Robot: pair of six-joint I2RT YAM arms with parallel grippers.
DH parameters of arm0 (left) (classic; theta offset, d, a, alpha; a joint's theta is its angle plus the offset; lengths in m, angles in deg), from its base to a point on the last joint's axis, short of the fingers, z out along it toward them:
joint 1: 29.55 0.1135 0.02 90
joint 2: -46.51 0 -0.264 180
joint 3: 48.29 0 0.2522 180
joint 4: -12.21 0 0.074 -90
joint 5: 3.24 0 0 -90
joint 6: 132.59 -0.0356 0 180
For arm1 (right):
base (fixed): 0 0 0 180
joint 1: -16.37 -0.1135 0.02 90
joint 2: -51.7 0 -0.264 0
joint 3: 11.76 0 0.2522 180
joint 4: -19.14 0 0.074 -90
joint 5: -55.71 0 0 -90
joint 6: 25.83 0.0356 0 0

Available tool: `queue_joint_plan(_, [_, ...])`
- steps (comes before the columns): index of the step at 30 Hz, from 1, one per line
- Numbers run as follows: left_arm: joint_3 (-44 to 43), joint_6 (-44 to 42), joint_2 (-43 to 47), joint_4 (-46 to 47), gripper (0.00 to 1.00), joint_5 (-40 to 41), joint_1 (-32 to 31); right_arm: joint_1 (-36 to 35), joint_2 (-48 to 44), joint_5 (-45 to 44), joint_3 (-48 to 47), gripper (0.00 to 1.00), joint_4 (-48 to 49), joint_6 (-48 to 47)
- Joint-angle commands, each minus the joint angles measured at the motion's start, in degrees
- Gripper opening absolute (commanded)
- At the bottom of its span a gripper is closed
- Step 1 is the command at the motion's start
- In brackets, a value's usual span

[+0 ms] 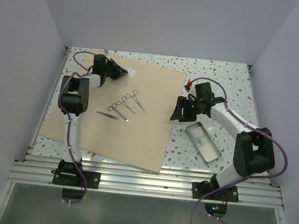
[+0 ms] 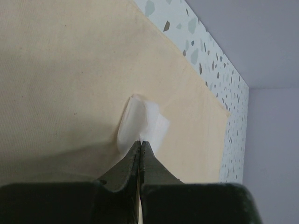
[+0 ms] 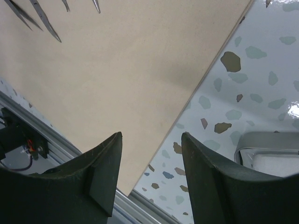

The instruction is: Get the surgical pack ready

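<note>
The surgical pack's tan wrap [image 1: 137, 127] lies spread flat as a wide sheet on the speckled table. Several scissors and forceps [image 1: 123, 107] rest on its middle. My left gripper [image 1: 122, 72] is at the sheet's far edge. In the left wrist view its jaws [image 2: 141, 143] are shut, pinching the near edge of a small curled white paper slip [image 2: 140, 122] that lies on the wrap [image 2: 70, 70]. My right gripper [image 1: 180, 112] hangs open over the sheet's right edge. In its wrist view the fingers [image 3: 151, 135] straddle that edge of the wrap [image 3: 117, 70] with nothing between them.
A shiny metal tray [image 1: 202, 142] with something white inside sits on the table to the right of the sheet; its corner [image 3: 266, 144] shows beside my right fingers. Instrument tips [image 3: 42, 18] lie further in. An aluminium rail [image 1: 142, 183] runs along the near edge, and walls close in the sides.
</note>
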Motion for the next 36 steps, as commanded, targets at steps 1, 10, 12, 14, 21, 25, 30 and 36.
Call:
queue_joint_plan(1, [-1.97, -1.49, -1.22, -0.14, 0.0, 0.31, 0.37, -0.28, 0.47, 1.09, -0.25, 0.57, 1.68, 0.22])
queue_joint_plan(10, [-2.24, -3.68, -0.78, -1.72, 0.0, 1.89, 0.37, -0.28, 1.0, 1.09, -0.42, 0.57, 1.86, 0.4])
queue_joint_plan(12, [-2.33, -4.12, -0.51, -1.81, 0.0, 2.42, 0.64, -0.28, 1.17, 1.09, -0.42, 0.57, 1.86, 0.57])
queue_joint_plan(14, [-2.67, -4.12, -0.51, -1.99, 0.0, 2.24, 0.9, -0.2, 1.09, 1.18, -0.42, 0.57, 2.12, 0.66])
queue_joint_plan(21, [-4.69, -5.0, -0.6, -3.21, 0.0, 2.59, 1.52, -0.19, 1.0, 1.18, 0.1, 0.57, 2.21, 0.84])
queue_joint_plan(25, [-5.49, -5.01, -0.95, -4.01, 0.07, 2.33, 1.6, -0.28, 0.91, 1.27, 0.19, 0.57, 2.3, 1.01])
queue_joint_plan(30, [-5.14, -5.09, -0.69, -4.45, 0.26, 1.72, 1.6, -0.28, 0.73, 1.44, 0.37, 0.57, 2.47, 1.01])
queue_joint_plan(36, [-2.42, -6.76, 2.29, -4.54, 0.47, 2.59, 1.6, -0.28, 0.73, 1.62, 0.89, 0.57, 3.0, 1.28])
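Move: The left hand, shut, is low at the far-left part of the cloth with its tips at the near edge of the last gauze, whose middle lies about 2 cm farther out, 2 cm to the right and 2 cm below. The nearest ringed clamp lies some 15 cm back and 9 cm right of this hand, the second clamp about 17 cm back and 4 cm right. From the right hand, the gauze is roughly 25 cm ahead and 24 cm left. With its fingers still shut on the gauze's near corner, the left hand sinks about 2 cm to bring the corner down to the cloth. It pauses there, then eases some 2 cm to the left with a slight rise and a little forward, and spreads its fingers to nearly half open, letting go of the gauze just ahead of the tips. ##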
